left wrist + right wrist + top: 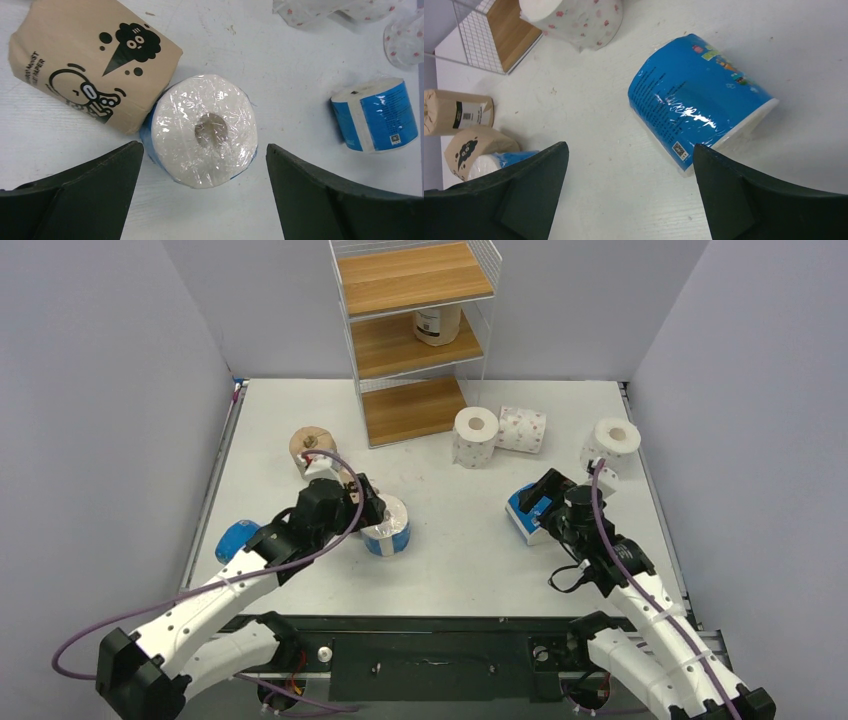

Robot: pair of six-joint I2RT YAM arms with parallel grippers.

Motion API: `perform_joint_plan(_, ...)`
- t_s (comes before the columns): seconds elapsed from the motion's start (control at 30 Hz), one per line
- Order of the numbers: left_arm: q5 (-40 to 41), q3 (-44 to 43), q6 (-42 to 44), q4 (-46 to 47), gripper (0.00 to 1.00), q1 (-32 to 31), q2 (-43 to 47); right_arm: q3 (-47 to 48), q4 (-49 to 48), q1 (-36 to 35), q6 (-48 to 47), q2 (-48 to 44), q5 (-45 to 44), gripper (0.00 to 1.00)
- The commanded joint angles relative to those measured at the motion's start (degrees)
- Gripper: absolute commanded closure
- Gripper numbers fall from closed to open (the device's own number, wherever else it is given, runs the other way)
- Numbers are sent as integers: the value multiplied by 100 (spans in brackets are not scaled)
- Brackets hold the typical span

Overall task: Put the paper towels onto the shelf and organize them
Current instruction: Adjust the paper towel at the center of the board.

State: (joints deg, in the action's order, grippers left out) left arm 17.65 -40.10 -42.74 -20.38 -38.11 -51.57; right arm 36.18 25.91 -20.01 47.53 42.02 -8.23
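Note:
A blue-wrapped paper towel roll (205,130) stands on end just ahead of my open left gripper (202,147), with a tan roll (95,65) leaning against it. In the top view that gripper (372,512) hangs beside this roll (388,527). My right gripper (629,146) is open over bare table, and a blue roll (696,95) lies on its side just beyond its right finger. The shelf (415,340) stands at the back, with one pale roll (437,325) on its middle board. Three white rolls (475,435) (522,428) (612,443) sit to the shelf's right.
A third blue roll (237,538) lies near the table's left edge, under the left arm. A tan roll (310,448) sits left of the shelf foot. Grey walls close in the table on three sides.

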Motion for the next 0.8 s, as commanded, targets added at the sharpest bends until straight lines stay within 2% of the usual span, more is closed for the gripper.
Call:
perform_joint_plan(0.0, -483, -733, 174, -267, 11, 37, -875, 302, -210, -336, -142, 187, -192, 10)
perform_joint_plan(0.1, -441, -1024, 189, -568, 19, 32, -1211, 334, -182, -368, -222, 189, -200, 10)
perform_joint_plan(0.4, 20, -1065, -163, -1087, 22, 36, -1356, 303, -213, -370, -320, 236, -276, 10)
perform_joint_plan(0.57, 161, -993, -244, -1105, 24, 33, -1532, 89, -423, -371, -277, 329, -160, 10)
perform_joint_plan(0.77, 128, -907, -339, -956, 32, 31, -1766, -69, -528, -370, -245, 268, -111, 10)
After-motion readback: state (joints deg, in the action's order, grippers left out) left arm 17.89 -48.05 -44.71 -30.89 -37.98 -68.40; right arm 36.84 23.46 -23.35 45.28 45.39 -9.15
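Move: The left hand is open above the standing blue-and-white paper towel, whose middle is about 3 cm ahead, 4 cm to the right and 12 cm below. A brown paper towel lying on its side touches it, roughly 8 cm ahead of the hand and 5 cm to its left; a standing brown roll is some 20 cm ahead and 13 cm left. From the idle right hand, the blue-and-white towel is about 31 cm left, 3 cm ahead and 12 cm down. The left hand sinks about 5.5 cm towards the top of the standing blue-and-white paper towel, swinging some 2 cm right early in the descent and then drifting back left to where it began sideways. As it goes, the wrist tips the fingers about 15 degrees further down and rolls its left side up some 10 degrees, while the wide-open fingers draw in by about a quarter and come close over the towel, with no contact to be seen yet. ##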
